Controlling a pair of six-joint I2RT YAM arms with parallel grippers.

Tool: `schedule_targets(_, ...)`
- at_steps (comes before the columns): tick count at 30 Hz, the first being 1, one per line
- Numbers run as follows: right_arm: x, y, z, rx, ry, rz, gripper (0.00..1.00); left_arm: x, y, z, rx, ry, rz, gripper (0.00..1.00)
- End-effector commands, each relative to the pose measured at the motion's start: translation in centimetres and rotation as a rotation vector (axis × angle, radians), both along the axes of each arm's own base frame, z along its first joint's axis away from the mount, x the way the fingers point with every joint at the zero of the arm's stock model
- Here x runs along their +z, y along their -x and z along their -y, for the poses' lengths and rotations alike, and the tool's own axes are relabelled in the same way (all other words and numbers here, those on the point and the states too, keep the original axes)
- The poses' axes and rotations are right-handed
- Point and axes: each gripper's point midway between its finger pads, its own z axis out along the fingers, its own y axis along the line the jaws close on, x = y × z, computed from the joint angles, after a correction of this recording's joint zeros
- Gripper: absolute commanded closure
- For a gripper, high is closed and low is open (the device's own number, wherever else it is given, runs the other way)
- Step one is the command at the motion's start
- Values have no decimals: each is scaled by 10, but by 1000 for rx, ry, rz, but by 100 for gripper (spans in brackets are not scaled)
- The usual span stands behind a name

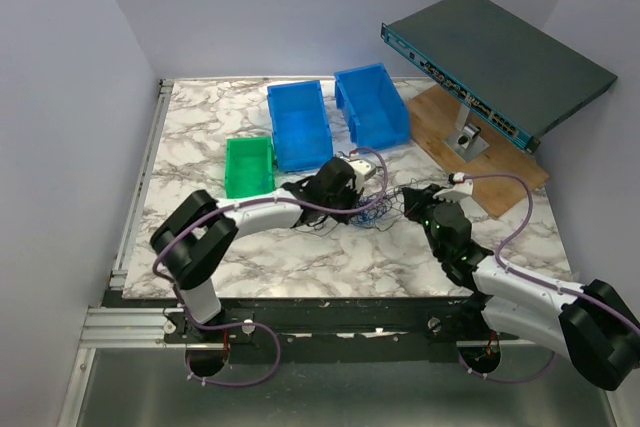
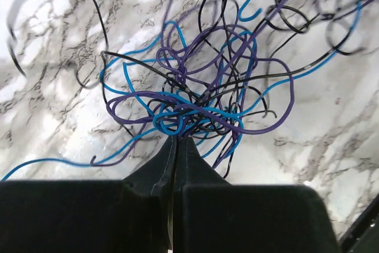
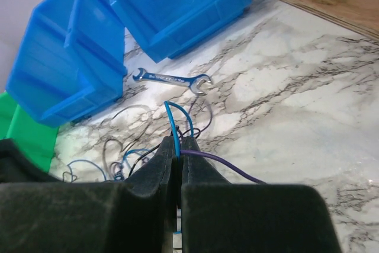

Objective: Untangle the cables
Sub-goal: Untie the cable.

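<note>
The cables (image 2: 204,90) are thin blue, purple and black wires knotted into one tangle on the marble table (image 2: 331,117), with loose loops trailing out on all sides. My left gripper (image 2: 176,139) is shut, its tips pinching blue and purple loops at the near edge of the knot. My right gripper (image 3: 179,144) is shut on a blue wire (image 3: 172,119) and a purple wire (image 3: 225,163) that leave its tips. In the top view the tangle (image 1: 380,211) lies between the left gripper (image 1: 354,199) and the right gripper (image 1: 420,209).
A silver wrench (image 3: 172,79) lies beyond the right gripper, near two blue bins (image 1: 298,122) (image 1: 370,102). A green bin (image 1: 249,165) stands left of them. At the back right, a wooden board (image 1: 505,182) carries a tilted network switch (image 1: 495,62) on a stand.
</note>
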Motion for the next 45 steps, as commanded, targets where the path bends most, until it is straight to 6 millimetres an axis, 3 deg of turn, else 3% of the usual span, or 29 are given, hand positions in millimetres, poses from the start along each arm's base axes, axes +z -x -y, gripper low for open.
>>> schedule_targets(1, -8, 1, 35, -184, 4, -30, 99, 34, 0, -17, 125, 111, 100, 100)
schedule_targets(10, -21, 5, 69, -411, -11, -82, 99, 34, 3, -89, 457, 151, 170, 100)
schedule_targets(22, -26, 12, 92, -546, -2, -87, 99, 32, 5, -185, 800, 420, 124, 100)
schedule_targets(25, -25, 12, 93, -549, -16, -84, 99, 36, 7, -198, 823, 457, 142, 100)
schedule_targets(32, -26, 8, 81, -489, 2, -108, 99, 35, 5, -186, 774, 473, 118, 100)
schedule_targets(35, -25, 4, 69, -416, 20, -115, 90, 40, 2, -171, 698, 497, 111, 100)
schedule_targets(36, -24, 3, 64, -374, 37, -114, 82, 41, 3, -165, 664, 501, 101, 100)
schedule_targets(37, -22, 1, 56, -324, 41, -103, 74, 45, 2, -158, 627, 507, 103, 95)
schedule_targets(40, -17, 0, 33, -177, 43, -72, 36, 50, 5, -137, 516, 514, 98, 58)
schedule_targets(42, -12, 0, 18, -84, 50, -46, 30, 53, 7, -123, 466, 485, 110, 42)
schedule_targets(45, -9, 1, -2, 35, 70, -32, 29, 57, 9, -103, 415, 438, 124, 32)
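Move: The left hand is already shut on strands at the near left edge of the cable tangle, whose middle lies about 5 cm to its right, 2 cm ahead and 3 cm below. The wrench is some 17 cm ahead and 2 cm right; the green bin is roughly 31 cm left and 15 cm ahead. The right hand, also shut on a cable loop, has the tangle about 12 cm to its left, 3 cm back and 10 cm lower. Still pinching its strands, the left hand pulls them away from the tangle: up about 6 cm, then left to some 19 cm while sinking, turning counter-clockwise, before easing back rightward and opening. The right hand keeps its loop and draws it about 7 cm right and slightly down, swings clockwise some 25 degrees, then comes partly back left as its fingers open. ##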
